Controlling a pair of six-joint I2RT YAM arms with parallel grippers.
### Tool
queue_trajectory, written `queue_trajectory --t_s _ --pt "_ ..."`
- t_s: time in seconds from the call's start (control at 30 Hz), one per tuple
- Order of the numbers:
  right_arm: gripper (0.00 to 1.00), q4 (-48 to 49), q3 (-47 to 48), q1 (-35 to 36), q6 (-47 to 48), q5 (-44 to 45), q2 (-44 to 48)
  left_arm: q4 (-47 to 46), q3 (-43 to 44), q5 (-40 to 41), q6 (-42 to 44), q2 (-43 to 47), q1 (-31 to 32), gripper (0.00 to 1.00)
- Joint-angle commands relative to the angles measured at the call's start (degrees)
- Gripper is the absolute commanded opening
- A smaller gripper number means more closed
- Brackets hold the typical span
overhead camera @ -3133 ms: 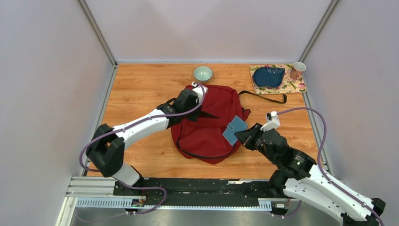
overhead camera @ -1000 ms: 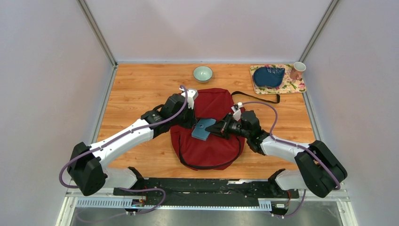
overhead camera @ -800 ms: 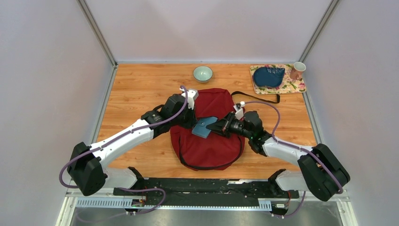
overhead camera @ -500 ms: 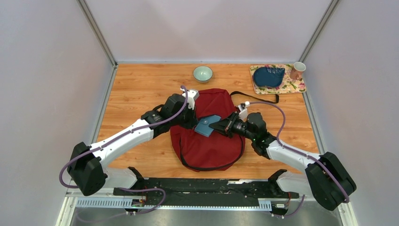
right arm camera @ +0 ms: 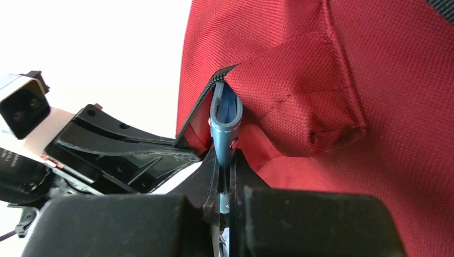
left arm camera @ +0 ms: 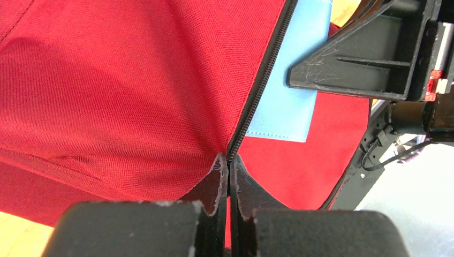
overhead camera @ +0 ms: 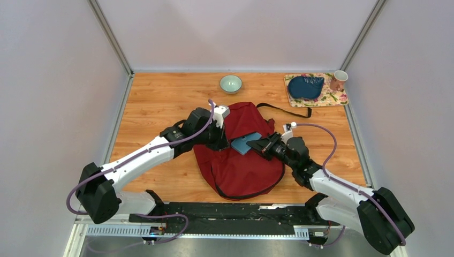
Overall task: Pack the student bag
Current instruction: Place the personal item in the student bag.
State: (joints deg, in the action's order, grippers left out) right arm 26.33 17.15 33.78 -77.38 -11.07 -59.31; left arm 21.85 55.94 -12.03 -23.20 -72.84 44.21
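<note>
The dark red student bag (overhead camera: 238, 166) lies in the middle of the table. My left gripper (overhead camera: 224, 141) is shut on its black zipper edge (left arm camera: 251, 115) and holds the flap up, as the left wrist view shows (left arm camera: 229, 160). My right gripper (overhead camera: 263, 146) is shut on a flat light blue wallet (overhead camera: 247, 142). In the right wrist view the wallet (right arm camera: 225, 120) stands edge-on at the zipper opening, its far end under the red flap (right arm camera: 300, 101), with the gripper (right arm camera: 225, 163) pinching its near end. The bag's inside is hidden.
A pale green bowl (overhead camera: 231, 83) sits behind the bag. At the back right a floral mat (overhead camera: 334, 99) carries a dark blue pouch (overhead camera: 305, 86), with a pink mug (overhead camera: 338, 80) beside it. The bag's black strap (overhead camera: 286, 110) trails toward the mat.
My right gripper has moved left with the blue wallet. The bag has shifted toward the near edge. My left gripper has kept its hold on the zipper edge.
</note>
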Motion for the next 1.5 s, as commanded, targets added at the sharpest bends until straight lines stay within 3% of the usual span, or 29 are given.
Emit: queue_trajectory --t_s 0.0,0.27,0.37,0.57,0.8,0.83,1.0,1.2,1.47 --pt "0.0 5.8 1.9 -0.6 0.7 5.8 2.6 2.8 -0.5 -6.1 0.2 1.7 0.5 0.0" --pt "0.0 2.5 5.4 1.9 0.6 9.5 3.5 3.3 0.7 -7.0 0.2 2.1 0.7 0.0" --pt "0.0 5.7 5.9 1.9 -0.7 8.2 1.8 4.3 1.6 -6.7 0.0 2.5 0.7 0.0" --pt "0.0 9.7 6.1 6.7 -5.6 8.8 1.0 8.8 2.6 0.6 1.0 2.3 0.7 0.0" --pt "0.0 -7.2 11.2 12.5 5.1 20.4 5.2 6.4 0.4 3.6 0.0 4.5 0.7 0.0" --pt "0.0 -13.3 12.7 13.1 6.3 22.9 5.5 6.5 0.4 3.8 0.0 4.6 0.7 0.0" --pt "0.0 -18.4 12.7 13.9 7.4 30.5 8.4 6.2 -0.7 6.1 -0.4 6.5 0.6 0.0" --pt "0.0 -8.1 9.0 14.0 6.5 29.4 10.7 2.7 -2.9 5.0 -0.4 8.0 0.6 0.0" --pt "0.0 6.9 9.6 14.6 3.1 22.9 0.8 3.4 -2.1 3.0 0.7 6.6 0.6 0.0"
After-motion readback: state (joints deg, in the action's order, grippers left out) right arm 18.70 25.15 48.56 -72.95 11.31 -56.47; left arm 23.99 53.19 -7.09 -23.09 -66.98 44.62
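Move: The right hand holds the blue personal item partly inside the student bag's mouth; the middle of that mouth lies about 3 cm ahead, 3 cm left and slightly below it. The visible part of the personal item is some 1 cm to its left, the bag body roughly 5 cm back, 3 cm left and 10 cm below. From the left hand, pinching the zip edge, the mouth's middle is about 4 cm ahead, 4 cm right and 1 cm below. Upward by about 4 cm and leftward some 3 cm, the right hand works the still-pinched personal item at the bag's mouth: first rising and left, then back to the right by 2 cm while its wrist rocks roughly 10 degrees, then left again and slightly forward. The left hand keeps its pinch on the zip edge, easing back 1 cm, then drawing the edge about 2 cm to the left. ##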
